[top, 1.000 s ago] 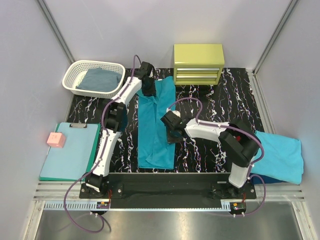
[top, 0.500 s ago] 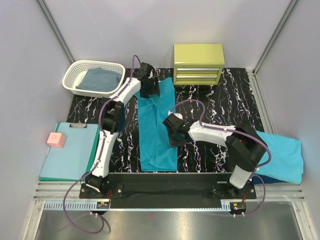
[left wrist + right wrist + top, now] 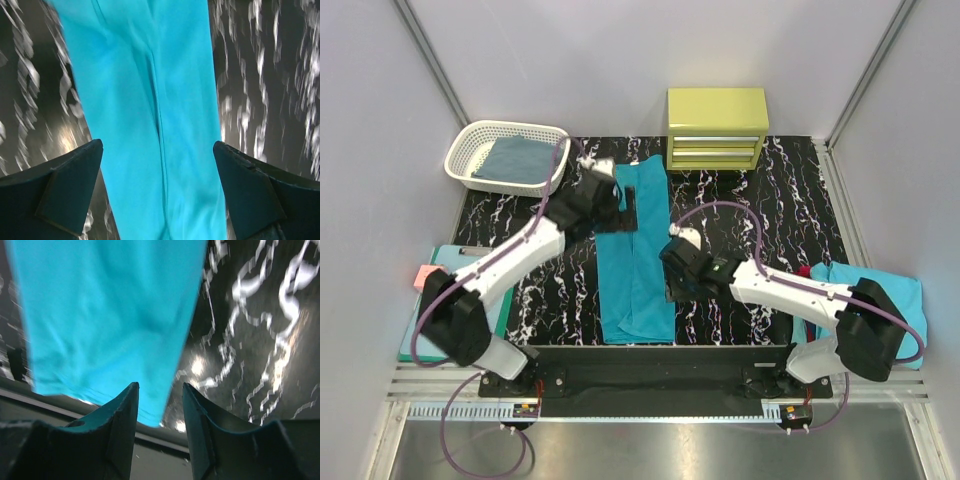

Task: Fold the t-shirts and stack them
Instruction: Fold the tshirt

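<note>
The teal t-shirt [image 3: 635, 270] lies folded into a long narrow strip down the middle of the black marbled mat. My left gripper [image 3: 620, 208] hovers over its upper part. In the left wrist view my left gripper [image 3: 157, 145] is wide open, with the shirt [image 3: 150, 100] flat below and nothing held. My right gripper [image 3: 678, 278] is at the strip's lower right edge. In the right wrist view my right gripper [image 3: 160, 386] is open and empty, above the shirt's near corner [image 3: 110, 315]. A lighter turquoise shirt [image 3: 885, 300] lies at the right, with a bit of red cloth [image 3: 804, 270] beside it.
A white basket [image 3: 470, 150] with grey-blue cloth stands at the back left. A yellow-green drawer unit [image 3: 717, 128] stands at the back centre. A mint clipboard [image 3: 450, 310] and a pink block [image 3: 421, 276] lie at the left, partly under my left arm.
My left arm has dropped low and swung leftward, and its gripper moved from the shirt's far end toward the middle. My right gripper moved nearer along the shirt's right edge.
</note>
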Tool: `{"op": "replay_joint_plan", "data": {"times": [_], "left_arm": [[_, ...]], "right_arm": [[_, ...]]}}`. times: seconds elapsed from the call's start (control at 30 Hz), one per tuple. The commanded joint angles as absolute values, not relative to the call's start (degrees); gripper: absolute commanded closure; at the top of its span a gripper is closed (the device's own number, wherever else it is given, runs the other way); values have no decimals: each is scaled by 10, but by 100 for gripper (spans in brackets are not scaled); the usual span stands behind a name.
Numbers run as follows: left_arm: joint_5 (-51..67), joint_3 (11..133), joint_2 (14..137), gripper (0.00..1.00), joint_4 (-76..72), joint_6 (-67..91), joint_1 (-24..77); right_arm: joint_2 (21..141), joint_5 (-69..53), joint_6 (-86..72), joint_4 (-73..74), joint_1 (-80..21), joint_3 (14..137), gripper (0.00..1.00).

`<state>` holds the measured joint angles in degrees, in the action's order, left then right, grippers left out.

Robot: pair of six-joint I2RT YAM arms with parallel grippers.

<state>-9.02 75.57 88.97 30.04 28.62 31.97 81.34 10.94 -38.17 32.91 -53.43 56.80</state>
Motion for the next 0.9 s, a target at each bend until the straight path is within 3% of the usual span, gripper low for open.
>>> {"op": "replay_joint_plan", "data": {"times": [0.0,0.3,0.6,0.87], "left_arm": [[-123,587,811,1,251,363,426],[-167,413,687,1,257,481,579],[-195,356,585,1,321,551,624],[-188,338,620,1,314,574,636]], "right_arm": [[792,128,-450,343,-569,514,53],[823,149,-517,330,-640,493,53],[841,156,-556,324,-680,479,53],[867,154,-564,309,-681,461,53]]}}
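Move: The left hand, high over the far part of the t-shirt, is bound for the shirt's near left hem corner, about 26 cm back, 4 cm left and some 17 cm below it. The right hand's goal, the near right hem corner, is roughly 10 cm straight back and 9 cm down; it lies 15 cm right of the left corner. The table's near edge runs only a centimetre or two behind the hem. Back towards the robot and down sweep both empty hands, fast at first, then easing over the hem: the left about 23 cm back and 12 cm lower, with a small rise before it sinks again, the right about 9 cm back and 8 cm lower. Both tip their fingers about 10 degrees further down, the left staying wide open and the right half open, its fingertips ending close over the right corner. ##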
